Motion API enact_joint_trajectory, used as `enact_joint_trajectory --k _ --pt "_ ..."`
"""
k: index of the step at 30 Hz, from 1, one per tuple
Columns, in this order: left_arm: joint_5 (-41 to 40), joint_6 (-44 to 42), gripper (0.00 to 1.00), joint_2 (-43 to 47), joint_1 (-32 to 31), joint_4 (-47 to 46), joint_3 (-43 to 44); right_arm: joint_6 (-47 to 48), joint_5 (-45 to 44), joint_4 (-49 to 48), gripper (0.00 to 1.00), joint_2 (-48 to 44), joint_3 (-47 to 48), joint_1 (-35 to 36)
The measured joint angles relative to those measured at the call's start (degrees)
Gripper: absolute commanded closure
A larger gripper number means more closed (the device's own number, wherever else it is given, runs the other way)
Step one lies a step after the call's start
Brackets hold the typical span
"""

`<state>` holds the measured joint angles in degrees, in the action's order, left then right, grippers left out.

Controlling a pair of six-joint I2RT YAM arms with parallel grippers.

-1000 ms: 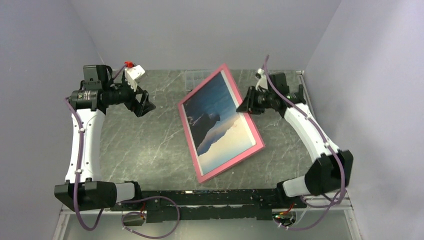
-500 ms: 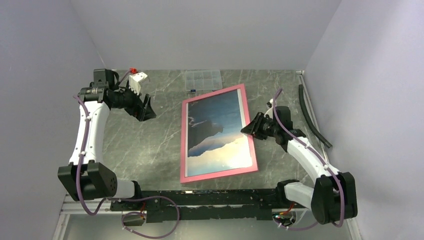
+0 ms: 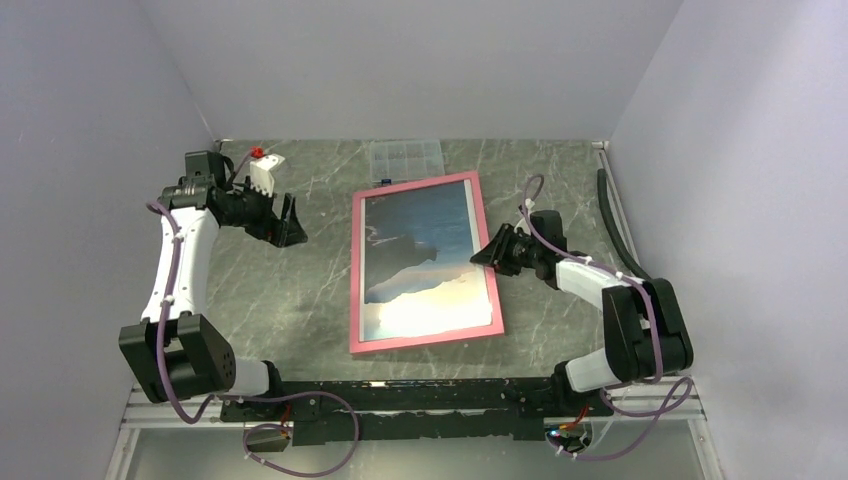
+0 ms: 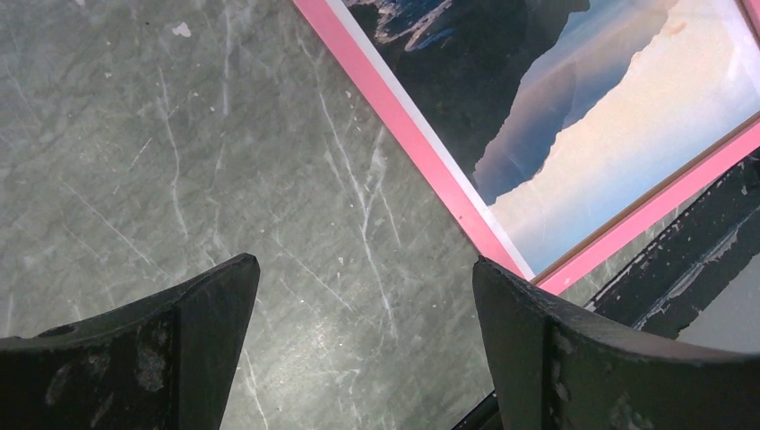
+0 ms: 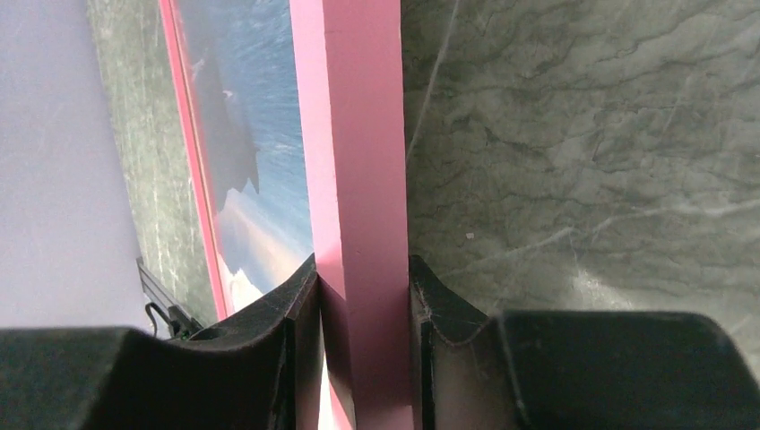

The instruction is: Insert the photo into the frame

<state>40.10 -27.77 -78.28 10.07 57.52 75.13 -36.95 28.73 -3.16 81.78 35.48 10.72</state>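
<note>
The pink frame (image 3: 357,270) lies low over the middle of the table, picture side up. The photo (image 3: 425,255), dark mountains under blue sky, shows inside it. My right gripper (image 3: 490,252) is shut on the middle of the frame's right edge. In the right wrist view the pink edge (image 5: 354,134) is pinched between both fingers of that gripper (image 5: 363,287), with the photo (image 5: 260,134) to its left. My left gripper (image 3: 290,225) hangs open to the left of the frame. In the left wrist view this gripper (image 4: 366,269) holds nothing; bare table shows between the fingers and the frame's corner (image 4: 421,148) is beyond.
A small clear compartment box (image 3: 405,158) sits just behind the frame's far edge. A black hose (image 3: 622,228) lies along the right wall. The black rail (image 3: 420,392) runs along the near edge. Grey walls close in on three sides.
My right gripper has brought the frame down from a raised, slanted pose and squared it to the table, shifting it left. The left gripper has come down, still open.
</note>
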Motion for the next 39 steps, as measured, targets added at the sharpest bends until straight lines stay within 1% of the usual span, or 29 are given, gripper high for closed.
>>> enact_joint_trajectory --k 3,7,11,15,16,17,18,21,24,27,29,32,34,37,39 --pt "0.0 0.28 0.05 0.0 0.52 -0.9 -0.31 -0.61 0.31 -1.77 0.54 1.7 -0.55 0.57" --pt "0.09 0.98 0.05 -0.28 0.61 -2.62 -1.22 -0.31 -2.34 -0.28 0.41 3.69 -2.38 1.73" --pt "0.0 2.6 0.05 -1.4 0.61 -4.37 -1.99 -0.61 -2.25 0.09 0.34 3.54 -2.67 1.9" --pt "0.0 3.52 0.05 -2.99 0.63 -5.07 -2.05 -0.39 -3.26 1.07 0.25 3.48 -1.55 2.36" --pt "0.0 3.61 0.05 -3.17 0.63 -5.38 -2.19 -0.13 -3.98 1.77 0.17 3.48 -1.01 2.43" --pt "0.0 3.69 0.05 -3.21 0.63 -5.66 -2.36 0.11 -4.81 2.62 0.03 3.48 -0.39 2.45" --pt "0.0 3.76 0.05 -3.21 0.63 -6.01 -2.62 0.28 -5.64 3.61 0.01 3.39 0.31 2.45" --pt "-0.07 4.59 0.05 -3.21 0.63 -6.78 -3.02 2.1 -9.84 7.69 0.0 2.23 2.91 2.51" --pt "-0.5 5.53 0.05 -3.21 0.63 -8.39 -3.91 3.8 -15.43 13.79 0.0 0.04 4.68 2.45" --pt "-1.64 7.76 0.05 -3.21 0.63 -11.32 -5.6 5.18 -21.07 18.82 0.0 -5.07 5.84 2.4" --pt "-3.23 10.1 0.05 -3.19 0.63 -15.04 -7.63 5.99 -25.88 20.61 0.0 -10.08 6.88 2.45" --pt "-6.47 14.03 0.05 -2.82 0.63 -24.22 -13.57 7.65 -35.45 18.91 0.0 -16.68 7.78 2.45" --pt "-8.44 16.31 0.05 -2.75 0.68 -32.04 -19.17 10.62 -42.03 13.92 0.0 -19.39 6.69 2.4" --pt "-10.4 19.17 0.05 -4.07 0.81 -42.12 -26.23 13.94 -50.51 8.39 0.0 -19.47 3.96 2.38" --pt "-11.1 21.09 0.05 -6.51 0.81 -48.76 -28.87 15.47 -55.32 6.34 0.0 -18.05 2.27 2.27"
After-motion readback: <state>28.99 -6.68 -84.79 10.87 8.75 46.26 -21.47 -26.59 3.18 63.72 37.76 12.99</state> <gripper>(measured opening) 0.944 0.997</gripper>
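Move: My right hand pinches the pink frame's right side bar, held a little off the table. The table spot for that bar is about 4 cm below my hand and 2 cm back; the photo frame's middle is about 11 cm left, level, 2 cm lower. The plastic box is some 22 cm ahead and 14 cm left, the black tube 7 cm ahead and 27 cm right. From my left hand that spot lies about 38 cm right, 2 cm back and 19 cm below. I lower the bar about 4 cm, easing it back 2 cm, and let go as my right fingers spread wide. Then I draw that hand right towards the black tube, some 15 cm, rising clear and ending a little forward as the wrist swings clockwise and rolls. My empty, open left hand sinks about 13 cm, mostly late, going forward some 6 cm and a little left while turning counter-clockwise. ##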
